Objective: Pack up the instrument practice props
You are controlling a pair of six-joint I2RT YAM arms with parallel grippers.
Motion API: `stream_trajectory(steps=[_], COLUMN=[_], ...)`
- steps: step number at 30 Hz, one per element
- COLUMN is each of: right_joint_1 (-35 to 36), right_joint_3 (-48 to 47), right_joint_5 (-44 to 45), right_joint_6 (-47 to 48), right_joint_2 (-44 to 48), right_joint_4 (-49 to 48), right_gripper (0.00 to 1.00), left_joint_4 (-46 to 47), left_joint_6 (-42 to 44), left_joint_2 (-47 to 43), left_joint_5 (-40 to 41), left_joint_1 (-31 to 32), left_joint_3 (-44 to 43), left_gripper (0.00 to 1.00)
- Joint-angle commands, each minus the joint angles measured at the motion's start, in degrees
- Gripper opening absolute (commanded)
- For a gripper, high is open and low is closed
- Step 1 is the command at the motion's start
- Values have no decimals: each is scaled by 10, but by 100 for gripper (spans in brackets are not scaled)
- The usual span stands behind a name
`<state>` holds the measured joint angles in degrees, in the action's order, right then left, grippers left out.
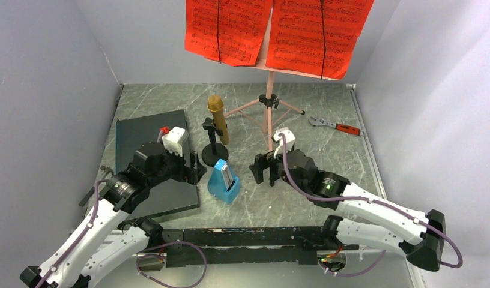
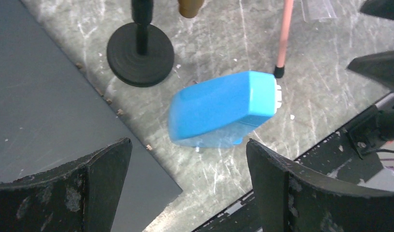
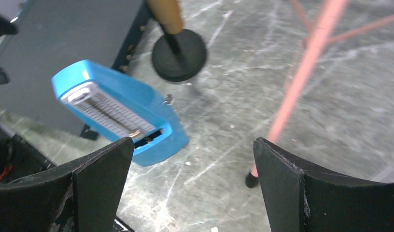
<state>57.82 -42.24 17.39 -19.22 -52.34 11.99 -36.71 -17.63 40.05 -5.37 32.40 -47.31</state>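
The small blue metronome (image 1: 224, 182) stands on the marble table between my two grippers. My left gripper (image 1: 194, 171) is open just left of it, over the slab's edge; in the left wrist view the metronome (image 2: 224, 108) lies beyond the open left gripper (image 2: 188, 141). My right gripper (image 1: 262, 171) is open to its right, holding nothing; the right wrist view has the metronome (image 3: 120, 113) by the left finger of the open right gripper (image 3: 193, 140). The gold microphone (image 1: 217, 117) stands on its black round base (image 1: 214, 157). Behind it stands the pink music stand (image 1: 268, 114) with red sheet-music pages (image 1: 272, 30).
A large dark flat slab (image 1: 155, 162) lies at the left under my left arm. A red-handled wrench (image 1: 335, 126) lies at the far right. One pink stand leg (image 3: 301, 82) ends close to my right gripper. Grey walls enclose three sides.
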Motion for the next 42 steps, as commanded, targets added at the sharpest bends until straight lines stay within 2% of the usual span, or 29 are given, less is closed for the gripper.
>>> stream_trajectory(steps=[1, 4, 7, 15, 24, 28, 38, 42], right_joint_1=[-12, -42, -106, -317, -478, -529, -596, -606], right_joint_3=[-44, -68, -88, -78, -105, -143, -302, -342], right_joint_5=[143, 178, 191, 84, -24, -76, -120, -123], right_joint_6=[-62, -99, -136, -127, -94, -77, -19, -6], right_joint_2=[20, 5, -15, -32, -167, -259, -469, -522], right_joint_4=[105, 170, 226, 236, 215, 216, 285, 305], right_gripper=[100, 100, 100, 100, 100, 100, 100, 99], left_joint_4=[38, 53, 59, 61, 62, 67, 73, 75], left_joint_6=[26, 28, 34, 56, 52, 52, 53, 53], left_joint_2=[-21, -30, -28, -24, -13, -12, -5, -8], left_joint_5=[53, 53, 53, 71, 78, 67, 40, 35], left_joint_1=[2, 2, 2, 1, -4, -11, -39, -49], left_joint_3=[15, 24, 23, 15, 13, 14, 14, 16], left_gripper=[94, 94, 94, 94, 94, 94, 94, 94])
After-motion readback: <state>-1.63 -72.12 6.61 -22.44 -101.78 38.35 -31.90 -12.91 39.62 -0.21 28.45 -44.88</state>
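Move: From the right hand, wide open beside the metronome, the clear cover lies flat on the table about 25 cm to the right and 13 cm ahead, some 20 cm below. The tripod's front foot stands between, about 7 cm right and 1 cm back; the wrench is about 9 cm right of the cover and 10 cm beyond it, the metronome 11 cm left of the hand and 3 cm back. From the left hand the cover is some 44 cm right and 14 cm ahead. The right hand leaves the metronome with its fingers already wide open and swings about 27 cm to the right and 17 cm forward, past the tripod's front leg, while turning some 50 degrees clockwise; past halfway it also sinks, about 15 cm in all, and tips its fingers steeply down, so that they come to straddle the view of the clear cover from above without closing. The left hand, open and empty, eases only a few centimetres forward and to the left, off from the metronome. ##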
